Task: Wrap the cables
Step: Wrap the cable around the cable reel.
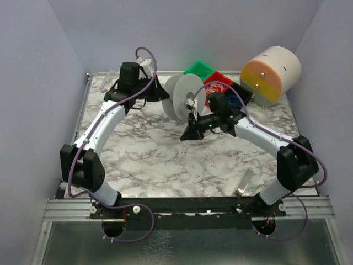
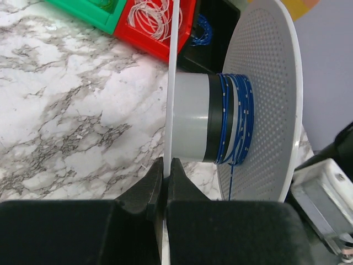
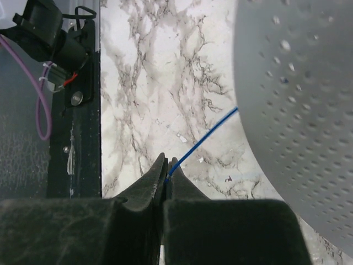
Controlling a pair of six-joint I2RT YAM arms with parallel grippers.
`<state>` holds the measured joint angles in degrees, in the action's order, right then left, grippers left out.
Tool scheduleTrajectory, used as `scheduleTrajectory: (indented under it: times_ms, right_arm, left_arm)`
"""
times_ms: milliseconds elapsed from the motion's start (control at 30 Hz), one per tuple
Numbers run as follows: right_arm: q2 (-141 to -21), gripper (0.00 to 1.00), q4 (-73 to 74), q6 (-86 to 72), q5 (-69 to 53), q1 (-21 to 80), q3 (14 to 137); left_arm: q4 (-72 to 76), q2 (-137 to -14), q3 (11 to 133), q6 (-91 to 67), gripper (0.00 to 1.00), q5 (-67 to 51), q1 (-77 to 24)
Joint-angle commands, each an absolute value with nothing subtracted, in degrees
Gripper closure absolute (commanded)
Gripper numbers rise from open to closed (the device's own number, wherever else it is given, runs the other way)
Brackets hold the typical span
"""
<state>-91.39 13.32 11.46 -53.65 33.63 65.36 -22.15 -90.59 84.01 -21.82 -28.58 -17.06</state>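
A white spool [image 1: 182, 98] is held up in the air over the marble table. Its grey and black hub [image 2: 190, 124] carries several turns of thin blue cable [image 2: 237, 121], next to the perforated far flange [image 2: 265, 99]. My left gripper [image 2: 167, 161] is shut on the rim of the near flange [image 2: 172, 83], which I see edge-on. My right gripper [image 3: 167, 164] is shut on the loose end of the blue cable [image 3: 207, 135], which runs taut up to the spool's flange [image 3: 298, 110]. In the top view the right gripper [image 1: 185, 136] sits just in front of the spool.
Behind the spool stand a green bin [image 1: 198, 69], a red bin [image 1: 218, 81] with white wire rings [image 2: 154, 16], and a black bin holding a small blue coil [image 2: 201, 30]. A big cream, orange and yellow cylinder [image 1: 270, 74] lies at the back right. A clear strip [image 1: 244, 183] lies near the front rail.
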Motion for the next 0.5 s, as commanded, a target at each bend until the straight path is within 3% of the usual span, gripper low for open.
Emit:
scheduleTrajectory:
  times_ms: [0,467]
  right_arm:
    - [-90.5,1.00,14.3,12.1,-51.4,33.7,63.5]
    - [-88.9,0.99,6.9,2.8,-55.3,20.6,59.9]
  left_arm:
    - [-10.8,-84.5,83.1,-24.8,1.00,-35.2,-14.1]
    - [-13.3,-80.7,80.7,-20.7,1.00,-47.5,-11.5]
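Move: The left fingers hold the cable reel by its flange rim; its middle lies about 7 cm right, 1 cm ahead and 3 cm below them. From the right fingers, which pinch the blue cable, the reel's middle is some 12 cm ahead, level sideways and roughly 6 cm higher. Also from the right hand, the red bin is about 31 cm ahead and 16 cm right, the black bin 28 cm ahead and 24 cm right, both some 15 cm lower. Forward and to the right in equal parts, the right hand carries the pinched cable about 7 cm, nearly level and speeding up, around below the reel's outer flange and swinging clockwise some 10 degrees. Meanwhile the left hand keeps its pinch on the flange, lifts the reel about 5 cm while drawing it back some 3 cm, and turns it slightly. ##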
